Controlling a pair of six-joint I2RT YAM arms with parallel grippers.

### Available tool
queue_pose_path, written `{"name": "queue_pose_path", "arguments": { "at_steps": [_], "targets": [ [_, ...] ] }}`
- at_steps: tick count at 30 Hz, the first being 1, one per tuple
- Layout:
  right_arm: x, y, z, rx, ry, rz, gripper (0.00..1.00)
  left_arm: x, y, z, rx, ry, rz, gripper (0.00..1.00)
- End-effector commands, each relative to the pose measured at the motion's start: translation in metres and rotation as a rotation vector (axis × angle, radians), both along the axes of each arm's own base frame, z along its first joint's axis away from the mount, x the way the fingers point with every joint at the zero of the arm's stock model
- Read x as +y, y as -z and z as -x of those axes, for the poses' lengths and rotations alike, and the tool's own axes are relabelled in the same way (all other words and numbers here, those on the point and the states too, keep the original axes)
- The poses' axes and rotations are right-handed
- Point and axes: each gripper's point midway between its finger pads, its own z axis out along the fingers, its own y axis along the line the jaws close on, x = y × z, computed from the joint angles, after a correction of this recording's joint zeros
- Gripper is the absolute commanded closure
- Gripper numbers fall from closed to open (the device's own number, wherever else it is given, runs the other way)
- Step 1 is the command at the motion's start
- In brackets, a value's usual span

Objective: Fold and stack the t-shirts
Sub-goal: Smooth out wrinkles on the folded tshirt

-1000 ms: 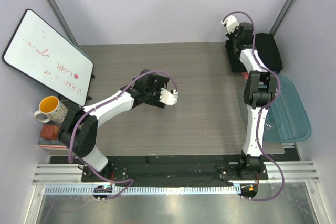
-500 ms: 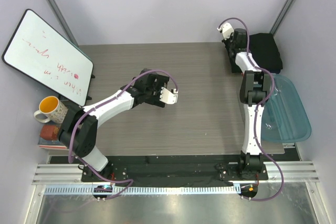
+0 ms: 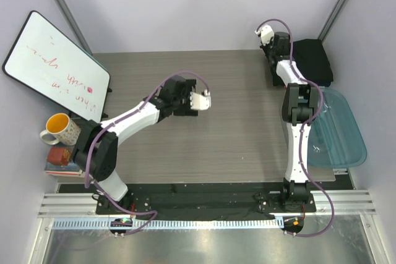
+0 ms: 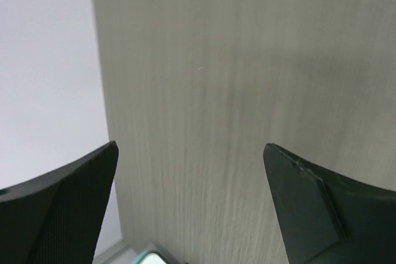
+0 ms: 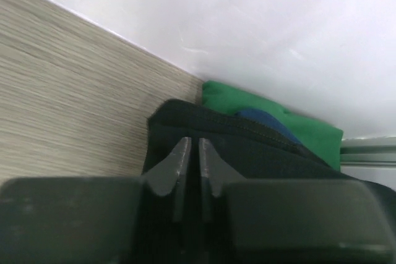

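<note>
A folded black t-shirt point(image 3: 312, 60) tops a stack at the table's far right corner. In the right wrist view the black shirt point(image 5: 278, 153) lies over a navy one point(image 5: 266, 122) and a green one point(image 5: 266, 108). No coral-red shirt or rose print shows. My right gripper point(image 3: 275, 46) point(image 5: 192, 143) hovers at the stack's left edge, its fingers closed to a thin slit with nothing seen between them. My left gripper point(image 3: 199, 100) point(image 4: 190, 148) is wide open and empty over bare table at mid-table.
A translucent blue tub point(image 3: 337, 128) sits at the right edge, near the stack. A whiteboard point(image 3: 55, 66) leans at the far left. A yellow-lined mug point(image 3: 59, 129) and books point(image 3: 62, 160) stand at the left edge. The wall runs just behind the stack.
My right gripper has come down a little at the stack's left edge. My left gripper has shifted slightly farther up the table and turned.
</note>
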Motion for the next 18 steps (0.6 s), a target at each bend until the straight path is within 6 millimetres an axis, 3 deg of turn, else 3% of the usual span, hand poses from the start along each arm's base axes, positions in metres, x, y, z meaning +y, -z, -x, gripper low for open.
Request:
{"name": "queue_pose_path", "arguments": {
  "at_steps": [1, 2, 3, 4, 5, 6, 7, 9, 10, 12, 13, 15, 16, 17, 18],
  "targets": [
    [0.044, -0.177, 0.015, -0.280, -0.062, -0.031, 0.74, 0.019, -0.079, -0.065, -0.131, -0.333, 0.293, 0.00],
    [0.049, -0.183, 0.022, -0.260, -0.071, -0.037, 0.68, 0.029, -0.084, -0.074, -0.112, -0.406, 0.358, 0.00],
    [0.055, -0.214, 0.035, -0.294, -0.085, -0.042, 0.58, 0.029, -0.111, -0.084, -0.136, -0.425, 0.422, 0.00],
    [0.056, -0.221, 0.043, -0.290, -0.086, -0.042, 0.33, 0.032, -0.119, -0.087, -0.132, -0.448, 0.451, 0.00],
    [0.057, -0.226, 0.051, -0.276, -0.081, -0.049, 0.20, 0.039, -0.129, -0.092, -0.140, -0.474, 0.482, 0.00],
    [0.054, -0.258, 0.068, -0.320, -0.069, -0.057, 0.05, 0.037, -0.150, -0.096, -0.145, -0.486, 0.551, 0.00],
    [0.043, -0.253, 0.076, -0.300, -0.008, -0.049, 0.00, 0.041, -0.158, -0.098, -0.148, -0.503, 0.575, 0.00],
    [0.029, -0.269, 0.103, -0.302, 0.059, -0.051, 0.00, 0.052, -0.183, -0.103, -0.155, -0.575, 0.689, 0.00],
    [0.024, -0.270, 0.113, -0.282, 0.077, -0.042, 0.00, 0.061, -0.186, -0.104, -0.156, -0.627, 0.713, 0.00],
    [0.014, -0.240, 0.134, -0.163, 0.143, -0.057, 0.00, 0.079, -0.189, -0.105, -0.155, -0.717, 0.772, 0.00],
    [0.001, -0.243, 0.150, -0.154, 0.225, -0.052, 0.00, 0.093, -0.187, -0.101, -0.167, -0.774, 0.757, 0.00],
    [-0.008, -0.200, 0.176, -0.030, 0.303, -0.066, 0.00, 0.111, -0.171, -0.095, -0.137, -0.847, 0.742, 0.00],
    [-0.009, -0.199, 0.191, -0.011, 0.311, -0.067, 0.00, 0.116, -0.164, -0.085, -0.091, -0.865, 0.740, 0.00],
    [-0.003, -0.183, 0.204, 0.057, 0.271, -0.074, 0.00, 0.131, -0.160, -0.081, -0.079, -0.913, 0.762, 0.00],
    [-0.002, -0.157, 0.217, 0.124, 0.268, -0.071, 0.00, 0.140, -0.149, -0.075, -0.062, -0.952, 0.779, 0.00]
  ]
}}
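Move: The right hand, nearly shut, is over the far left corner area of the folded black t-shirt, whose middle lies about 6 cm back, 9 cm to its right and 3 cm below. The green shirt's edge peeks out some 4 cm ahead and 7 cm right; the pink shirt shows roughly 15 cm back and 4 cm right; the tray is about 32 cm back and 14 cm right. From the left hand, the black shirt is around 22 cm ahead, 43 cm right. Its fingertips coming free of the black shirt, the right hand climbs away by about 28 cm and draws back some 17 cm, drifting left and then right again, its fingers spreading wide and tipping up a little. The open, empty left hand also rises, swinging forward and left over bare table towards the far edge, turning counter-clockwise and rolling left side down. ##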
